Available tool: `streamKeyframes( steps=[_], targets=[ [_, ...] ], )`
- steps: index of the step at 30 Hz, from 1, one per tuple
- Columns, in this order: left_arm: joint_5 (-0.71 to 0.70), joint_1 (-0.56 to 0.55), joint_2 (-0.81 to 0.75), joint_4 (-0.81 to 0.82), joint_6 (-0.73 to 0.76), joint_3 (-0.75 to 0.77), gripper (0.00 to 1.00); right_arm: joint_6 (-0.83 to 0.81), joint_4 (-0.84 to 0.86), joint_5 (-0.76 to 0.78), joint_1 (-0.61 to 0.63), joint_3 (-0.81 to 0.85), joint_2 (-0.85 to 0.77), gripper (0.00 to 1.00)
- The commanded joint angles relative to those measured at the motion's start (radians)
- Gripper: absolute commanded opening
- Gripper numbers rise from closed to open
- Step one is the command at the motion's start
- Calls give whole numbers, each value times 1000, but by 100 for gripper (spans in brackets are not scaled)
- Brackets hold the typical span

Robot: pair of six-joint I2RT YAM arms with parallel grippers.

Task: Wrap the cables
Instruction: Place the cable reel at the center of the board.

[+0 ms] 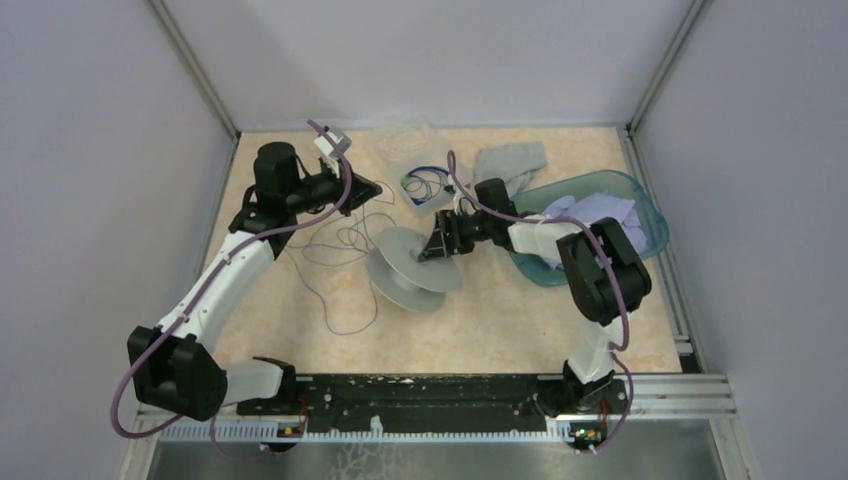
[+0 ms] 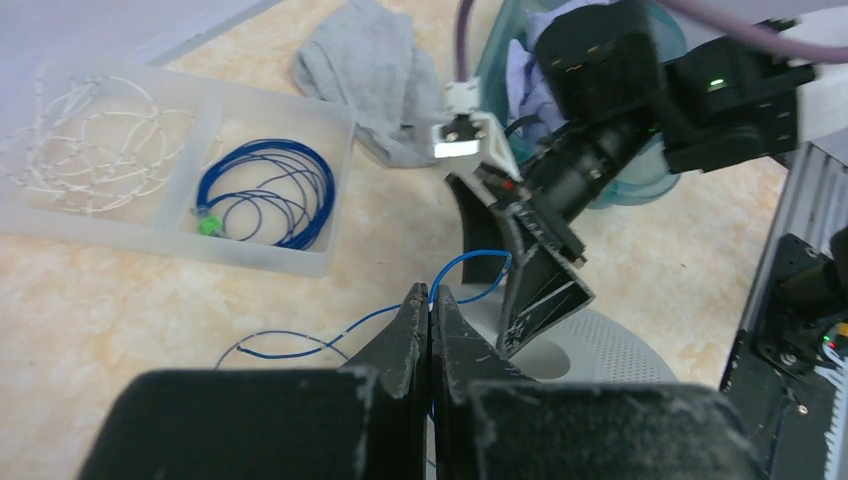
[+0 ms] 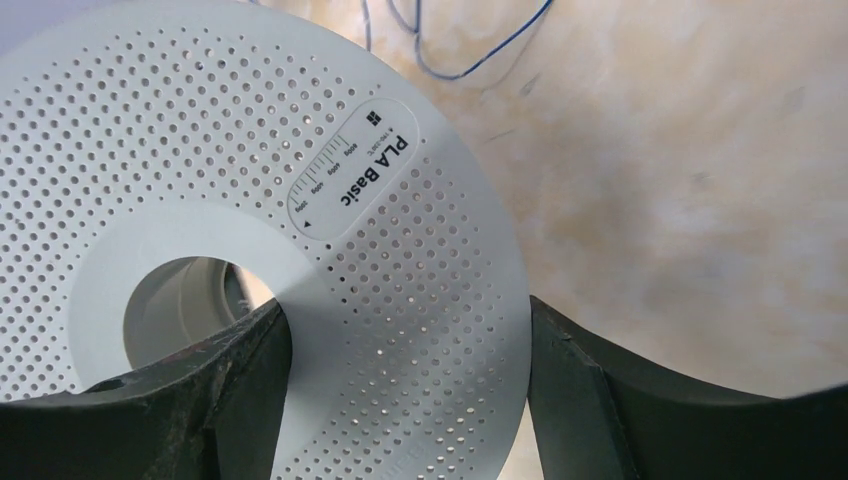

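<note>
The cable is a very thin dark wire lying in loose loops on the table left of the pale grey spool. My left gripper is above those loops. In the left wrist view it is shut on the cable, which looks blue up close and curves on toward the spool. My right gripper holds the spool tilted on edge. Its jaws span the perforated flange, one finger in the hub hole and one at the outer rim. A cable loop lies beyond.
A clear divided tray at the back holds a bright blue wire coil with a green end and a white wire. A grey cloth lies beside it. A teal basin of pale cloths stands at the right.
</note>
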Motion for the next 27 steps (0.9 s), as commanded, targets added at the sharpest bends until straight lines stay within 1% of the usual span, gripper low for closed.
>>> streamKeyframes(
  steps=[1, 5, 8, 10, 14, 17, 20, 24, 27],
  targets=[
    [-103, -3, -2, -11, 14, 70, 0, -305, -121, 133, -20, 108, -207, 1],
    [-123, -3, 20, -32, -6, 102, 0, -508, -206, 243, -18, 147, -313, 1],
    [-126, -3, 31, -30, -22, 107, 0, -658, -236, 392, 1, 153, -394, 1],
    [-120, -3, 38, -24, -31, 104, 0, -780, -233, 519, 35, 138, -455, 1],
    [-31, -4, 54, -18, -66, 91, 0, -922, -169, 738, 117, 80, -537, 0],
    [38, -5, 52, 1, -106, 75, 0, -971, -146, 829, 154, 61, -560, 0],
    [29, -5, 39, 32, -117, 48, 0, -1067, -78, 953, 220, 12, -570, 0],
    [-3, -5, 34, 38, -110, 28, 0, -1275, 114, 1205, 342, -86, -563, 0],
    [-37, -4, 28, 32, -99, 27, 0, -1393, 238, 1332, 403, -123, -542, 0]
  ],
)
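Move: Right under the right hand, about 9 cm down and some 3 cm farther out, is the board's centre, where the reel is to go. The reel, gripped by its flange and tilted, has its middle about 5 cm back and 4 cm left. The clear box lies some 19 cm ahead and 3 cm left; the grey cloth, 17 cm ahead and 18 cm right. From the left hand the board's centre lies about 10 cm right, 1 cm back, 29 cm down. Rising about 16 cm off the board with the reel, then easing down some 2 to 3 cm, the right hand also drifts forward and about 6 cm to the right. The wrist swings some 95 degrees, from pointing left and down to forward-left, bringing the fingers one above the other, still gripping the flange with one in the hole and one on the rim. The left hand keeps its cable. ##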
